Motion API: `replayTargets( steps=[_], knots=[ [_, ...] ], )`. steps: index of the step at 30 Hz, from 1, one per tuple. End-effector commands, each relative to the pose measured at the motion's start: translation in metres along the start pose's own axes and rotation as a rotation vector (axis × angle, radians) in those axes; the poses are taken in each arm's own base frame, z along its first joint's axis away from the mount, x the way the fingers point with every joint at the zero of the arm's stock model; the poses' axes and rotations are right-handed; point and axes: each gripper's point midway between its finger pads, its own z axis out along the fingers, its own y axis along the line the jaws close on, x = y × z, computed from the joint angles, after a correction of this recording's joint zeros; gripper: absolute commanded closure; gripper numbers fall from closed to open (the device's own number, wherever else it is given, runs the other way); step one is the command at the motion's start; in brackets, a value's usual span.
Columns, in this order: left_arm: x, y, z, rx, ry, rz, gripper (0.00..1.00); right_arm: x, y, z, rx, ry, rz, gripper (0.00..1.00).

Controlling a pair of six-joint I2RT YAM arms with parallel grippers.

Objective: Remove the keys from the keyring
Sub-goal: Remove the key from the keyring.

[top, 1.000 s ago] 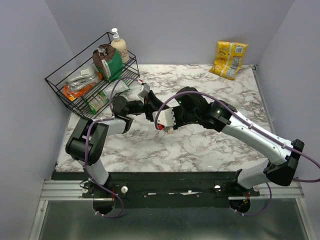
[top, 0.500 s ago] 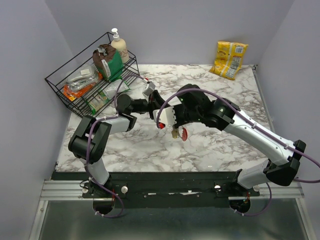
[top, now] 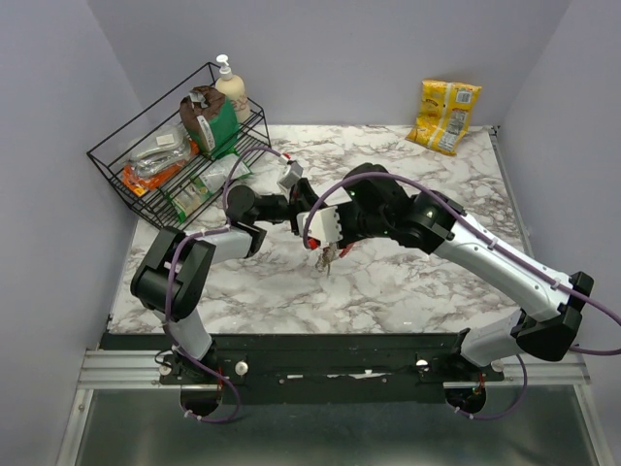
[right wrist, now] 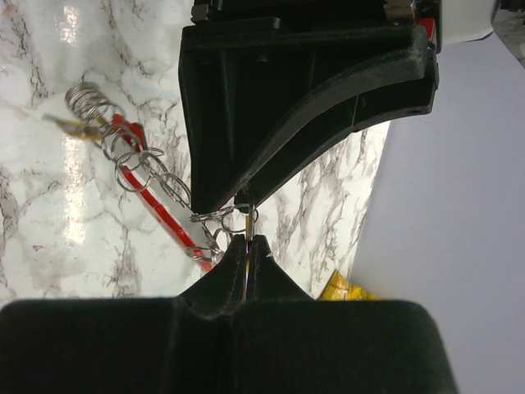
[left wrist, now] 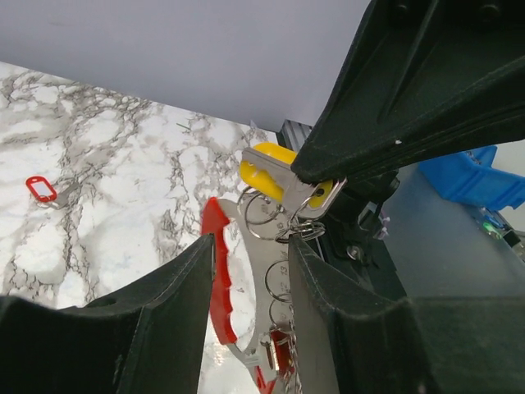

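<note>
My right gripper [right wrist: 248, 240] is shut on a thin key [right wrist: 247, 223] seen edge-on; in the left wrist view this is the yellow-headed key [left wrist: 264, 169]. Below it hang the small metal rings [left wrist: 261, 207] and the keyring's red curved loop [left wrist: 216, 283] on a silvery plate [left wrist: 261, 271]. My left gripper [left wrist: 253, 246] is open, its fingers on either side of that loop and plate. From above, the bunch [top: 328, 258] dangles under the right gripper [top: 325, 243], and the left gripper [top: 303, 216] comes in from the left. A red-tagged key [left wrist: 41, 189] lies alone on the marble.
A black wire basket [top: 124, 153] full of packets stands at the back left, with a soap bottle [top: 231, 87] in it. A yellow bag [top: 444, 115] lies at the back right. A metal coil spring [right wrist: 82, 98] hangs on the bunch, over the marble table [top: 417, 282].
The left gripper has moved up and right to the bunch, and its jaws have narrowed. The hanging bunch swung right, then back under the right gripper.
</note>
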Motion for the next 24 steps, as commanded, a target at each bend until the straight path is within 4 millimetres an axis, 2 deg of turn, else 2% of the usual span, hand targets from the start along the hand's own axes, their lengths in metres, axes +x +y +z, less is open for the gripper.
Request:
replayTargets(
  steps=[1,9,10,14,19,24],
  knots=[
    [-0.0347,-0.0362,0.0016,0.106,-0.096,0.342,0.5,0.0045,-0.0074,-0.0023,0.044,0.013,0.005,0.99],
    [-0.032,-0.0357,0.0003,0.103,-0.093,0.345,0.51,0.011,-0.01,-0.0008,0.056,0.026,0.011,0.99],
    [-0.0322,-0.0359,0.0004,0.104,-0.092,0.345,0.53,0.0101,-0.0098,-0.0013,0.056,0.023,0.011,0.99],
    [-0.0321,-0.0363,-0.0001,0.106,-0.089,0.345,0.72,0.0108,-0.0114,-0.0003,0.06,0.026,0.015,0.99],
    [-0.0312,-0.0365,0.0001,0.106,-0.089,0.343,0.74,0.0113,-0.0111,0.0009,0.057,0.027,0.014,0.99],
    [-0.0324,-0.0369,-0.0005,0.102,-0.093,0.345,0.8,0.0128,-0.0113,0.0031,0.054,0.033,0.015,0.99]
  ],
)
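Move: The linked rings hang in the left hand's open gap, about 1 cm back of its hand point. The red-handled piece dangles roughly 6 cm below that hand, 2 cm back and 3 cm right; the small yellow key on the coil's end is some 8 cm below, 3 cm back. A freed red key lies about 15 cm forward, 18 cm right, 18 cm below. From the right hand, which holds a yellow-headed key, the rings are about 2 cm below, 1 cm forward and 1 cm left. Down, right and forward, the right hand eases about 1 cm each way, its shut fingers still pinching the yellow-headed key, then comes to rest. The left hand stays almost in place, pointing right beneath the key; as the right hand settles, its half-open fingers close to about a fifth and pinch the linked rings just below the key head. ##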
